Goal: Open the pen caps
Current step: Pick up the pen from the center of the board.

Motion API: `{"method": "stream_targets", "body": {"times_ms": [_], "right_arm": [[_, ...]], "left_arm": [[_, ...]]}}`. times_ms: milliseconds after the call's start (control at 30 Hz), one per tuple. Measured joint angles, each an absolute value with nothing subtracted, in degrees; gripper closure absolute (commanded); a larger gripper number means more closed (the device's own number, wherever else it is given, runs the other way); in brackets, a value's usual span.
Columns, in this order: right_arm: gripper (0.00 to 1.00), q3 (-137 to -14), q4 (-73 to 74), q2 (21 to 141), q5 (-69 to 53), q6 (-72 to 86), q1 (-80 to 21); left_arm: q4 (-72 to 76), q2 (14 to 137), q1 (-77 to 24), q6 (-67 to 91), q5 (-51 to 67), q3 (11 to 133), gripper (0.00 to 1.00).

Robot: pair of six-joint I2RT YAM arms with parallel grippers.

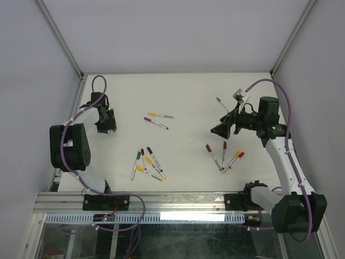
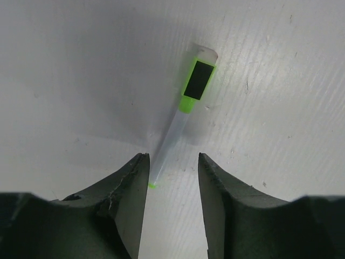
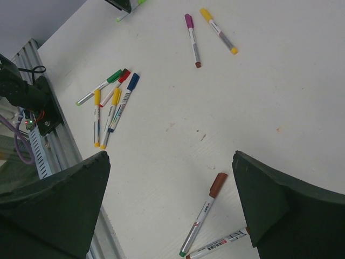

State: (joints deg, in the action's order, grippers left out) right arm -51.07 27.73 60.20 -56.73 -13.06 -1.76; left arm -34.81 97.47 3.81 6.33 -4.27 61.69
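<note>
In the left wrist view a bright green pen [image 2: 178, 124] lies on the white table, its green cap [image 2: 198, 81] at the far end. Its thin near end sits between the fingers of my left gripper [image 2: 172, 156], close beside the left finger, with a gap to the right one. The jaws stand apart. My left gripper [image 1: 107, 127] is low at the table's far left. My right gripper [image 3: 171, 156] hangs wide open above the table with nothing in it. Below it lies a brown-capped pen [image 3: 205, 216], brown cap [image 3: 218, 184] on. Capped pens lie in a cluster [image 3: 110, 100].
A purple-capped pen [image 3: 192, 40] and a yellow-capped pen [image 3: 218, 31] lie at mid table. Several more pens [image 1: 223, 156] lie near the right arm, and one grey pen [image 1: 221, 102] lies behind the right gripper. The metal rail [image 1: 161, 200] runs along the near edge.
</note>
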Motion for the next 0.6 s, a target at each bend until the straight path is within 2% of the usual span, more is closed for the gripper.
{"method": "stream_targets", "body": {"times_ms": [133,367,500,600], "right_arm": [[0.01,-50.7,26.9,60.2,-57.4,-12.3,-1.8],[0.01,-50.7,26.2,60.2,-57.9,-11.6,-1.8],[0.01,-50.7,25.9,60.2,-58.0,-11.4,-1.8],[0.01,-50.6,25.5,60.2,-58.6,-10.9,-1.8]], "left_arm": [[-35.7,99.9,3.8,6.1,-3.9,63.5,0.7],[-36.2,102.7,3.8,5.7,-4.0,65.2,0.8],[-36.6,102.8,3.4,5.7,-4.9,65.2,0.88],[-36.8,102.8,2.4,5.7,-5.9,65.3,0.99]]}}
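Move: The light green pen lies almost under the left hand, its barrel already running between the open fingers: its middle is about 3 cm ahead, at most 1 cm to the right and 2 cm below. The purple pen is some 23 cm right and 4 cm ahead, the upper yellow pen 25 cm right and 8 cm ahead, the dark green pen 15 cm right and 17 cm back. From the right hand, the light green pen lies about 48 cm left, 10 cm ahead and 21 cm below. Down the last 1.5 cm or so onto the board, easing forward about half a centimetre, the left hand settles astride the light green pen, then stays low while its half-open fingers, closing all along, come nearly shut and pinch the clear barrel from both sides, behind the green cap. The wrist barely tilts, with the fingertips swinging slightly back towards the base. ##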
